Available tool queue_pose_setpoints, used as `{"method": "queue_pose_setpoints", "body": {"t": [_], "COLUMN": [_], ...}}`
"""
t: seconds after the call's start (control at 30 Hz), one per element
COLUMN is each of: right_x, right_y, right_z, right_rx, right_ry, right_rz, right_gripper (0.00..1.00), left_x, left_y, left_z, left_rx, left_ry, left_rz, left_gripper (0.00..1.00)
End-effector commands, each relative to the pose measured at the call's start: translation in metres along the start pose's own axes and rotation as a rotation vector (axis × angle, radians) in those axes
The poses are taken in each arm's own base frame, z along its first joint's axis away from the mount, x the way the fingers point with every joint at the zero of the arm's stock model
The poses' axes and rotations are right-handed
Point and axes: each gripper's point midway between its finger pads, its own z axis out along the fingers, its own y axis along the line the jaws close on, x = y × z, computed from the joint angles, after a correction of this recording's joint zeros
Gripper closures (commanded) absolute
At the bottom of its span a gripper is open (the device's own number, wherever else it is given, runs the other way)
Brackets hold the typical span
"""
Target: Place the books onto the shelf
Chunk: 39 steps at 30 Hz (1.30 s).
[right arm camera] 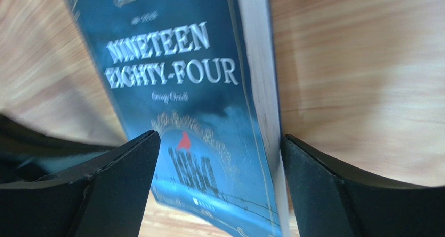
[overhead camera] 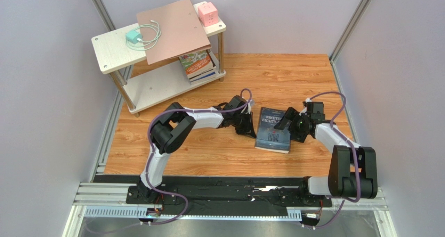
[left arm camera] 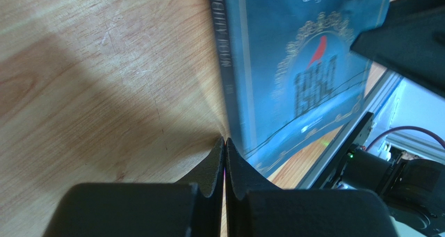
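A grey-blue "1984" book (overhead camera: 271, 137) (left arm camera: 292, 65) (right arm camera: 188, 91) lies flat on the orange wood floor between both arms. My left gripper (overhead camera: 250, 127) (left arm camera: 224, 141) is shut and empty, with its tips on the floor against the book's spine edge. From the other side my right gripper (overhead camera: 284, 121) (right arm camera: 220, 138) is open over the book. One finger (right arm camera: 313, 179) is beside the white page edge and the other finger (right arm camera: 120, 179) is above the cover. The shelf (overhead camera: 109, 47) stands at the back left. A small stack of books (overhead camera: 197, 65) lies on its lower tier.
On the shelf's top board lie a pinkish-brown board (overhead camera: 172, 28), a teal charger with a white cable (overhead camera: 134, 37) and a pink cube (overhead camera: 208, 13). Grey walls close in both sides. A black rail (overhead camera: 230, 192) runs along the near edge.
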Motion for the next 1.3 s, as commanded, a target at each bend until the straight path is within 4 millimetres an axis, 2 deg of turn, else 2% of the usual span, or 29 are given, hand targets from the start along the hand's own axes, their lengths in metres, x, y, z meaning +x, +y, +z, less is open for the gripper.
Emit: {"method": "queue_pose_setpoints", "body": {"t": [0.0, 0.07, 0.13, 0.17, 0.23, 0.27, 0.37, 0.43, 0.47, 0.53, 0.57, 0.6, 0.63, 0.67, 0.7, 0.73, 0.77, 0.83, 0.87, 0.9, 0.97, 1.0, 1.07, 1.1, 1.17, 1.2, 1.27], "right_x": [-0.002, -0.001, -0.003, -0.004, -0.005, -0.005, -0.003, -0.003, -0.003, -0.006, -0.007, -0.010, -0.012, -0.014, -0.017, -0.020, -0.021, -0.027, -0.030, -0.031, -0.035, -0.037, -0.042, -0.036, -0.034, -0.033, -0.028], "right_y": [0.051, 0.057, 0.063, 0.063, 0.063, 0.063, 0.064, 0.064, 0.065, 0.067, 0.068, 0.071, 0.075, 0.080, 0.087, 0.094, 0.102, 0.126, 0.137, 0.146, 0.163, 0.170, 0.184, 0.194, 0.209, 0.213, 0.226], "right_z": [-0.010, -0.015, -0.019, -0.019, -0.019, -0.019, -0.017, -0.017, -0.018, -0.021, -0.023, -0.026, -0.030, -0.033, -0.038, -0.044, -0.049, -0.067, -0.076, -0.086, -0.103, -0.112, -0.127, -0.133, -0.144, -0.145, -0.150], "right_rx": [-0.276, -0.306, -0.336, -0.341, -0.335, -0.335, -0.341, -0.345, -0.349, -0.355, -0.361, -0.370, -0.385, -0.404, -0.434, -0.466, -0.500, -0.618, -0.669, -0.705, -0.768, -0.792, -0.834, -0.865, -0.915, -0.925, -0.955], "right_ry": [-0.024, -0.042, -0.056, -0.062, -0.065, -0.063, -0.054, -0.052, -0.056, -0.073, -0.081, -0.091, -0.102, -0.107, -0.118, -0.133, -0.134, -0.162, -0.173, -0.187, -0.214, -0.223, -0.254, -0.238, -0.242, -0.236, -0.225], "right_rz": [-0.048, -0.054, -0.067, -0.070, -0.057, -0.055, -0.054, -0.060, -0.065, -0.072, -0.078, -0.084, -0.091, -0.093, -0.102, -0.112, -0.100, -0.136, -0.137, -0.143, -0.169, -0.162, -0.180, -0.181, -0.201, -0.199, -0.211], "right_gripper": [0.13, 0.16, 0.24, 0.40, 0.65, 0.82, 1.00, 1.00, 1.00, 1.00, 1.00, 1.00, 1.00, 1.00, 1.00, 1.00, 1.00, 1.00, 1.00, 1.00, 1.00, 1.00, 1.00, 1.00, 1.00, 1.00, 1.00], "left_x": [0.008, 0.006, 0.006, 0.005, 0.005, 0.004, 0.004, 0.005, -0.001, 0.003, -0.004, -0.006, -0.001, -0.013, -0.013, -0.004, -0.013, -0.007, -0.011, -0.003, -0.014, -0.005, -0.018, -0.009, -0.018, -0.014, -0.017], "left_y": [0.007, 0.006, 0.006, 0.006, 0.006, 0.006, 0.008, 0.012, 0.014, 0.027, 0.030, 0.033, 0.046, 0.038, 0.037, 0.046, 0.026, 0.016, 0.007, 0.012, -0.012, -0.004, -0.029, -0.021, -0.048, -0.043, -0.056], "left_z": [0.000, 0.000, -0.001, -0.001, -0.002, -0.002, -0.004, -0.006, -0.012, -0.024, -0.042, -0.053, -0.066, -0.092, -0.105, -0.113, -0.130, -0.145, -0.148, -0.149, -0.161, -0.160, -0.179, -0.179, -0.202, -0.203, -0.214], "left_rx": [-0.038, -0.038, -0.047, -0.049, -0.055, -0.058, -0.068, -0.091, -0.119, -0.192, -0.250, -0.284, -0.335, -0.356, -0.364, -0.376, -0.313, -0.258, -0.215, -0.207, -0.092, -0.082, 0.039, 0.053, 0.193, 0.206, 0.265], "left_ry": [0.023, 0.019, 0.023, 0.022, 0.024, 0.021, 0.016, 0.014, -0.012, -0.014, -0.061, -0.083, -0.093, -0.172, -0.201, -0.209, -0.271, -0.301, -0.335, -0.336, -0.427, -0.430, -0.545, -0.559, -0.675, -0.688, -0.731], "left_rz": [-0.006, -0.005, -0.004, -0.003, -0.004, -0.002, 0.003, 0.013, 0.023, 0.032, 0.040, 0.046, 0.031, 0.040, 0.032, 0.027, 0.047, 0.054, 0.067, 0.064, 0.083, 0.071, 0.075, 0.058, 0.073, 0.063, 0.082], "left_gripper": [1.00, 1.00, 1.00, 1.00, 1.00, 1.00, 1.00, 1.00, 0.96, 0.77, 0.52, 0.36, 0.24, 0.05, 0.00, 0.00, 0.00, 0.00, 0.00, 0.00, 0.00, 0.00, 0.00, 0.00, 0.00, 0.00, 0.00]}}
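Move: The blue "Nineteen Eighty-Four" book lies flat, its middle about 7 cm to my right hand's left, 1 cm ahead and 2 cm lower, with its fore-edge between my open right fingers. From my left hand the same book's middle is about 8 cm to the right, 2 cm ahead and 1 cm lower, with its spine by my shut fingertips. The shelved book stack is roughly 30 cm ahead and 23 cm left of my left hand, some 4 cm higher. My left hand stays nearly still by the spine while my right fingers close on the fore-edge of the book and pinch it. Then I lift it with my right hand about 16 cm, carrying it some 10 cm left and tipping the fingers up and over by around 40 degrees. Meanwhile my left hand springs wide open and pulls away from the spine, to the left and up. ##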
